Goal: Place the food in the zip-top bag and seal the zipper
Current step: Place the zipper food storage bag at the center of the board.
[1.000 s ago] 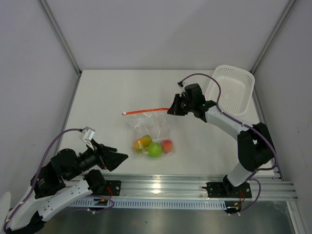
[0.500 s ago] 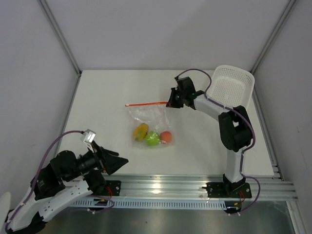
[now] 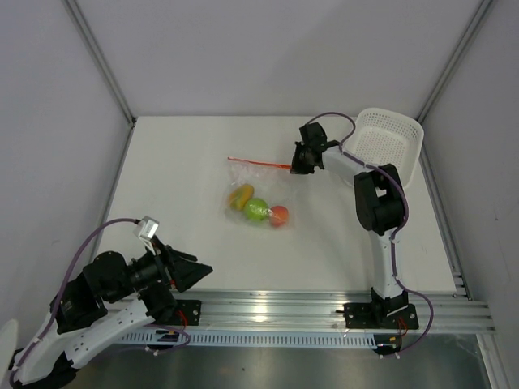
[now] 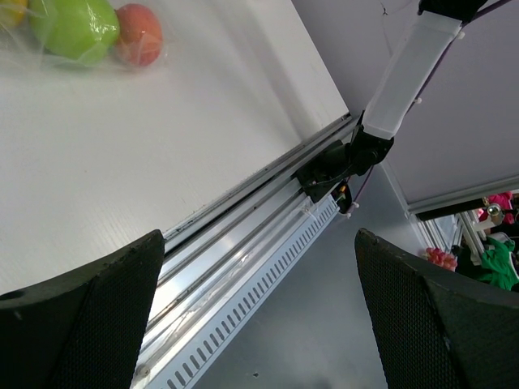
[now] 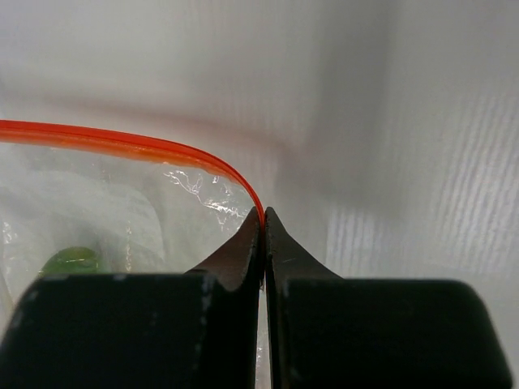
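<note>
The clear zip-top bag (image 3: 253, 182) lies on the white table with the food inside: a yellow-orange piece (image 3: 240, 197), a lime-green ball (image 3: 258, 210) and a red-orange one (image 3: 279, 215). Its red-orange zipper (image 3: 258, 163) runs along the far edge. My right gripper (image 3: 297, 167) is shut on the zipper's right end; in the right wrist view the strip (image 5: 122, 141) curves down into the pinched fingertips (image 5: 263, 215). My left gripper (image 3: 195, 270) stands open at the near left, nothing between its fingers (image 4: 89, 316); the green ball (image 4: 77, 28) and red piece (image 4: 138, 34) show at its view's top left.
A white perforated basket (image 3: 384, 148) leans at the back right corner by the right wall. The aluminium rail (image 3: 268, 312) with the arm bases runs along the table's near edge. Grey walls close the left, back and right sides.
My right gripper has pulled the zipper end back and to the right, dragging the bag and the three fruits that way. The right arm has stretched out. The left arm has stayed put.
</note>
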Action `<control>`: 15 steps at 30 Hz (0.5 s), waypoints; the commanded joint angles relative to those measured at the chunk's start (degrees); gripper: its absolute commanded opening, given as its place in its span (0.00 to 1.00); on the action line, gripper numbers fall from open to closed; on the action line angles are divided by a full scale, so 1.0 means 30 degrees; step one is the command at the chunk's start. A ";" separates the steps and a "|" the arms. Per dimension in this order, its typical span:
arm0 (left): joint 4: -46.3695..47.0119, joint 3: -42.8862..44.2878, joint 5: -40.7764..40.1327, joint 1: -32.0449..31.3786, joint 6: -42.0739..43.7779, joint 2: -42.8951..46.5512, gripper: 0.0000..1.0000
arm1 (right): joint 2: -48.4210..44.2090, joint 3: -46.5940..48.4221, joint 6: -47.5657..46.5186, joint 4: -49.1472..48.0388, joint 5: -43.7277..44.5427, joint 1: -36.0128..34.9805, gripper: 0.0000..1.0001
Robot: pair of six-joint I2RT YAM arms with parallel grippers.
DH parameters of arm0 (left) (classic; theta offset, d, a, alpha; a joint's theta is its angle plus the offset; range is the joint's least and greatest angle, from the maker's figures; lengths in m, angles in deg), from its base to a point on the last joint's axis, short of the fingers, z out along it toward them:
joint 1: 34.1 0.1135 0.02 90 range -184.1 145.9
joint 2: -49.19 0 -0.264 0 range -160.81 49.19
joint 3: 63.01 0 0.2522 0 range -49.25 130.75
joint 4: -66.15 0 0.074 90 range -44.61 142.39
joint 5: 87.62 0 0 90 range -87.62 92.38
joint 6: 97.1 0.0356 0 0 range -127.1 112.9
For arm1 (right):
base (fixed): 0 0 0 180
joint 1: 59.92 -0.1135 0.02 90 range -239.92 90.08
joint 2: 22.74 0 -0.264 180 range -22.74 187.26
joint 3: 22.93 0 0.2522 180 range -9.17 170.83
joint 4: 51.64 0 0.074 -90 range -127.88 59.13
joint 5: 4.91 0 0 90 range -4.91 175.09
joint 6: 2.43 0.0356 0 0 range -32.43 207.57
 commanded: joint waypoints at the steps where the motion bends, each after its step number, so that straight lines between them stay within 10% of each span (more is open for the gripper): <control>1: 0.0163 -0.0061 0.0466 -0.0046 -0.0315 -0.0313 1.00 | 0.0545 0.1117 -0.0436 0.0708 0.0821 0.0386 0.00; 5: 0.0777 -0.0500 0.0496 -0.0046 -0.0082 -0.0430 0.99 | 0.0665 0.1382 -0.0817 0.1031 0.0851 0.0534 0.06; 15: 0.2155 -0.0969 0.0993 -0.0046 0.0415 -0.1981 1.00 | -0.1647 0.1089 -0.2487 0.1030 0.2490 0.0593 0.72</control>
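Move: The right hand already pinches the zipper's right end just above the board; the food bag's middle lies about 9 cm back and 10 cm left of it. In the bag, from this hand, the mango is roughly 11 cm back and 15 left, the green apple 15 back and 11 left, the peach 17 back and 5 left. From the left hand the bag's middle is some 33 cm ahead, 15 right and 22 below. The right hand eases about 3 cm right and slightly down, opening its fingers to let the zipper's end go. ##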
